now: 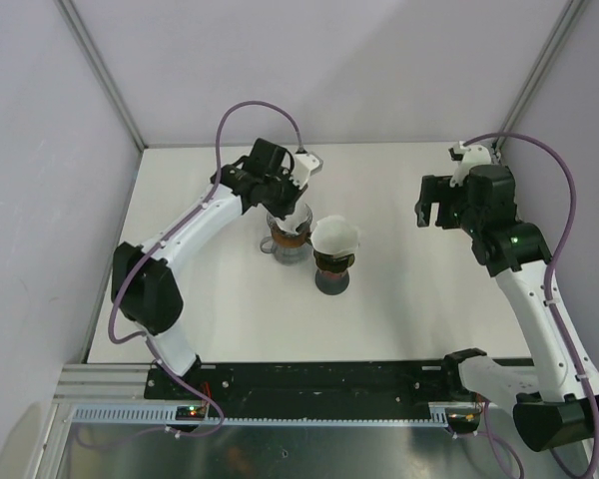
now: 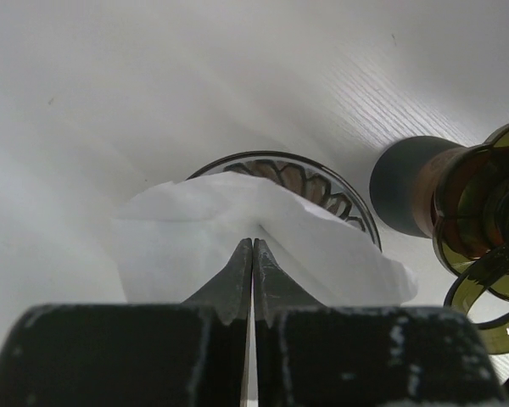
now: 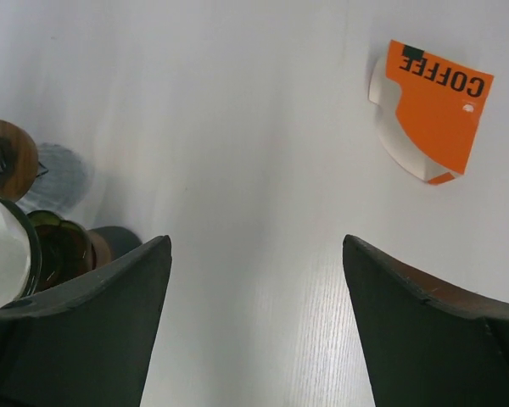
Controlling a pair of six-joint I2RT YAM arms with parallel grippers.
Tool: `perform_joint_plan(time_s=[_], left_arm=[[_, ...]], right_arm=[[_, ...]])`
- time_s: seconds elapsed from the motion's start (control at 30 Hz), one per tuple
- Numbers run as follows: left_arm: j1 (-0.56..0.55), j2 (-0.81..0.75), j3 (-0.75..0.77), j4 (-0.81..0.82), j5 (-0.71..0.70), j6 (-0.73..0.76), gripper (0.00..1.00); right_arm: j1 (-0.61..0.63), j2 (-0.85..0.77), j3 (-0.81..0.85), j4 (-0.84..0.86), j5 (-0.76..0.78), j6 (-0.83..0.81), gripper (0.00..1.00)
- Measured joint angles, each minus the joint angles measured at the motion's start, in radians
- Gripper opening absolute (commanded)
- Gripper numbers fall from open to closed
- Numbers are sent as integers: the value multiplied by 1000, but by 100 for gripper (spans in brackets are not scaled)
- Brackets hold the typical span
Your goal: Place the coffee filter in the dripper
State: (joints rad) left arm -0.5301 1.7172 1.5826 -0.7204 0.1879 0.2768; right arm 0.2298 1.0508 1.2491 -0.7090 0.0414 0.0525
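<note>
My left gripper (image 2: 252,242) is shut on a white paper coffee filter (image 2: 178,246). It holds the filter at the mouth of a clear ribbed glass dripper (image 2: 299,172), and the paper covers the near half of the rim. In the top view the left gripper (image 1: 291,212) is right over this dripper (image 1: 285,244) at the table's middle. How deep the filter sits I cannot tell. My right gripper (image 3: 254,242) is open and empty above bare table, off to the right in the top view (image 1: 431,212).
A second, olive-green dripper on a dark base (image 1: 331,277) stands just right of the first, with a white filter (image 1: 335,237) in it; it also shows in the left wrist view (image 2: 458,203). An orange "COFFEE" filter packet (image 3: 428,110) lies at the far right.
</note>
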Motion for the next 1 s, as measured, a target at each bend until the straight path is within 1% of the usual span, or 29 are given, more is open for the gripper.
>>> perform_joint_plan(time_s=[0.2,0.7,1.0], left_arm=[[-21,31,0,-10,-2,21,0],[-24,147,-6,-57,27,45,0],[-23,167,-10,-58,45,55,0]], right_arm=[[-26,-16,-19,31,-6,0,87],[-29,-16,-61,46,-63,-2,87],[-30,-17,-74,49,-76,-8,87]])
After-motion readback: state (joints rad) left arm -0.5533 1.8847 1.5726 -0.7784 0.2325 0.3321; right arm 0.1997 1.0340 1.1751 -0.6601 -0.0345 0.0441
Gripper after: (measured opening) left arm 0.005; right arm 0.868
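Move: The clear dripper, its white filter standing up above the rim, is almost straight under my left fingertips: its middle about 7 cm below and 2 cm back. Its glass server is below it, about 14 cm under my hand. The green dripper, with another filter in it, is some 10 cm to my left hand's right, 8 cm back and 8 cm lower. From my right hand the clear dripper is roughly 35 cm left, 4 cm ahead and 18 cm below. With its fingers kept shut, I drive my left hand about 8 cm down into the open filter, drifting barely 2 cm back towards me and tipping the fingers some 10 degrees closer to vertical. The closed tips go below the clear dripper's rim, pressing the paper down inside it, and I ease to a stop there. ##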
